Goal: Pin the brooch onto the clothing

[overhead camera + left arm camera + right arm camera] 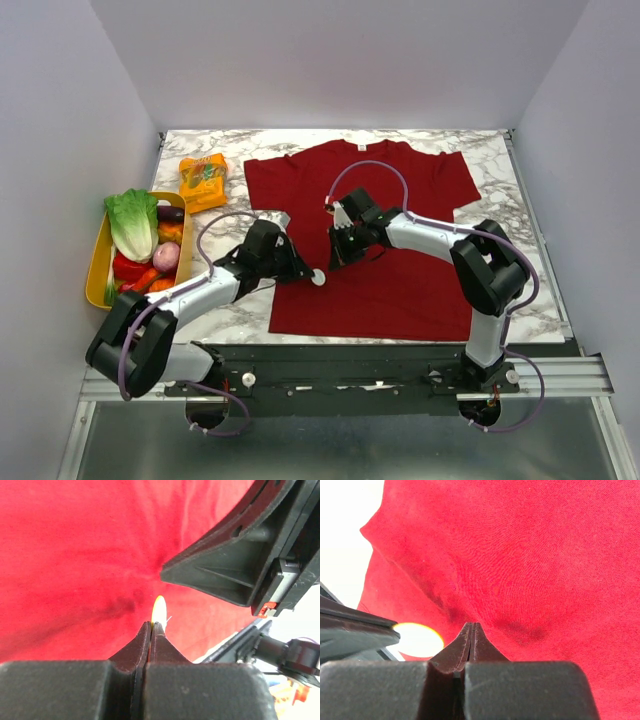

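Note:
The dark red T-shirt lies spread flat on the marble table. My left gripper is shut on the brooch, a tiny round badge held just above the shirt's lower left part. In the left wrist view the brooch shows edge-on and yellow between the shut fingertips. My right gripper is shut with its tips pinching a small fold of the shirt right beside the brooch. The right wrist view shows the brooch as a pale disc with a yellow rim, left of its tips.
A yellow tray with lettuce and other toy vegetables stands at the table's left edge. An orange snack packet lies beside the shirt's left sleeve. The two grippers are very close together.

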Controlling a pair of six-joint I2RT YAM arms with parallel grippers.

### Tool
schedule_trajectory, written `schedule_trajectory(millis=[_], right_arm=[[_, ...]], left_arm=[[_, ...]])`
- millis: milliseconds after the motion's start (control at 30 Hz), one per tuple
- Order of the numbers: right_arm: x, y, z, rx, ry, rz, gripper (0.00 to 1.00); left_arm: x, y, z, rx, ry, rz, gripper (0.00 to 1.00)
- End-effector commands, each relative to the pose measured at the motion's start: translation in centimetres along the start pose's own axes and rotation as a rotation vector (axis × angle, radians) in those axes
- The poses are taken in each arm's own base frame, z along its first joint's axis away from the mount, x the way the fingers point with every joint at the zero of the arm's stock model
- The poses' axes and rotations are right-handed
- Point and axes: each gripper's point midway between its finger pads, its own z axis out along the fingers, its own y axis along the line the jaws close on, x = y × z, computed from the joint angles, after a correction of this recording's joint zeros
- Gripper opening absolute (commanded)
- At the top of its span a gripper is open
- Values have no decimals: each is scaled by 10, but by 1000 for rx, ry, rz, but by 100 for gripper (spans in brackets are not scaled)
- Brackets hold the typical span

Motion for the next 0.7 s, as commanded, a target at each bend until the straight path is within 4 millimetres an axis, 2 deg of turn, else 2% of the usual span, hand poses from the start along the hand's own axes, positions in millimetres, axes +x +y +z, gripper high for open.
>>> schedule_trajectory(millis=[0,167,267,400,433,500,533,567,633,667], right_arm=[[-2,8,-9,-7,-7,-16,2],[-8,5,-15,21,-33,-21,2],[-13,0,-22,49,-67,-22,3],[-24,-5,-46,52,-155,-10,5],[-30,-1,-60,39,-196,-16,6],[-33,-7,-72,28,-240,-5,8],[-39,-2,-86,12,-284,-17,9],[-45,-8,-93,14,-315,-5,17],[-47,-11,-104,7,-348,3,26],[-55,-16,-116,11,-390,10,34]], left_arm=[[-19,17,-13,-165,-58,101,0],[-45,28,-27,-308,-116,213,0],[-66,27,-33,-371,-153,282,0],[-95,17,-33,-417,-195,354,0],[-101,17,-33,-434,-205,367,0],[-116,11,-29,-452,-213,409,0],[-121,10,-28,-465,-215,426,0],[-128,11,-28,-492,-229,440,0],[-142,9,-23,-529,-228,482,0],[-150,10,-23,-561,-243,495,0]])
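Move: My left fingertips already hold the brooch, some 8 cm above the red shirt. The shirt's left armpit, where body meets sleeve, lies about 14 cm ahead of them and 6 cm left. My right fingertips stand roughly 6 cm right and 2 cm ahead of the left ones; the orange bag is about 22 cm ahead and 25 cm left. From my right hand, the brooch is some 4 cm left and 3 cm back, about level. I keep the brooch pinched in my left fingers and draw it left, away from my right fingertips, then swing it forward about 10 cm and up some 6 cm towards the shirt's left armpit, rolling the wrist roughly 35 degrees so the fingers point steeply down. A beat later my right hand lifts some 8 cm and backs off about 5 cm to the right, its closed fingers starting to part. ##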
